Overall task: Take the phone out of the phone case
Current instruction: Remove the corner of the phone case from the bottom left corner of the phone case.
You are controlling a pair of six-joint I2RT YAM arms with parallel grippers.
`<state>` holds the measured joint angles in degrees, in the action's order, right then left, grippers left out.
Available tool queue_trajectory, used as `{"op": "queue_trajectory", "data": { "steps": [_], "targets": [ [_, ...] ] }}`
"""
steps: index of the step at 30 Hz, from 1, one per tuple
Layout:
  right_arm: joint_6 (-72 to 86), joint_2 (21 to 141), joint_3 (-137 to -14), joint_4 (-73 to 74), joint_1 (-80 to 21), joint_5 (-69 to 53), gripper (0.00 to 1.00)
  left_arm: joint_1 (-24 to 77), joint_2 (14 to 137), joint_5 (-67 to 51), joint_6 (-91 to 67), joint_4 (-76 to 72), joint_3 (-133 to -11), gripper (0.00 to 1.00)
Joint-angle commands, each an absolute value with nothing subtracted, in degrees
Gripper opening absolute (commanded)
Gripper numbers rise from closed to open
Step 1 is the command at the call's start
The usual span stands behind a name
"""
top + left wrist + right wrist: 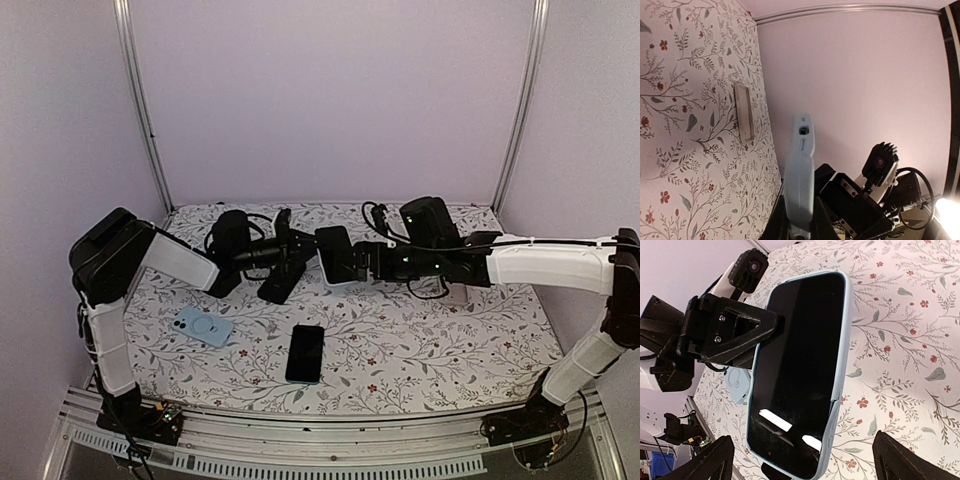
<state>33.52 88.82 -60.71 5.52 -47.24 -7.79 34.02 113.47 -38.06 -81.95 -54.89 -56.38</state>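
A black phone (800, 360) in a light blue phone case (842, 370) hangs in the air above the middle of the table. My left gripper (318, 255) is shut on one long edge of it; in the left wrist view the case (800, 175) rises edge-on from between the dark fingers (826, 222). My right gripper (812, 462) stands wide open just in front of the screen, one fingertip to each side and neither touching. Along one long side, the case rim (834, 407) looks lifted away from the phone.
A second light blue case (203, 326) and a bare black phone (305, 353) lie on the floral tablecloth (420, 350) near the front. A small pale block (457, 293) sits under the right arm. Walls close the back and sides.
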Motion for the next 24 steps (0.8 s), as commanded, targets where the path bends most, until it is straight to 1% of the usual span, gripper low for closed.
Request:
{"op": "queue_trajectory", "data": {
  "steps": [1, 4, 8, 15, 19, 24],
  "targets": [
    [32.3, 86.5, -63.2, 1.2, -47.2, -11.1, 0.99, 32.3, 110.4, -43.8, -84.8, -73.1, -54.7, 0.0],
    [32.7, 86.9, -63.8, -2.6, -47.2, -15.8, 0.97, 31.8, 109.0, -44.9, -84.9, -76.3, -53.8, 0.0],
    [33.9, 88.0, -64.8, -6.3, -47.2, -22.8, 0.91, 31.6, 106.8, -45.4, -83.8, -78.7, -52.7, 0.0],
    [38.5, 90.8, -65.2, -12.8, -46.9, -30.5, 0.76, 31.2, 103.7, -43.3, -82.1, -79.5, -50.5, 0.0],
    [41.2, 92.3, -65.3, -17.2, -46.9, -35.3, 0.62, 31.0, 101.2, -40.1, -79.8, -77.7, -48.1, 0.0],
    [43.6, 93.9, -65.1, -19.7, -47.0, -37.7, 0.42, 30.9, 97.3, -36.4, -76.5, -75.0, -45.8, 0.0]
  ]
}}
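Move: The blue case's loosened corner, on the near right end of the phone held by the left fingers, lies about 3 cm left of the open right hand, level with it fore and aft and 2 cm below. From that same hand, on the table some 17 cm down, a dark phone lies 13 cm back and 11 cm left, a black phone 9 cm ahead and 18 cm left. From the left hand the corner is about 7 cm back, 6 cm right and 3 cm below. The cased phone, still pinched by the left fingers, is carried up about 10 cm, with some back and left, and rolled some 20 degrees so that its far side comes up. The right hand follows it up about 8 cm and left 6.5 cm, drawing slightly back, rolls its left side up while swinging counter-clockwise, and closes from wide open to about half around the case's edge near the loosened corner; contact there can't be made out. ##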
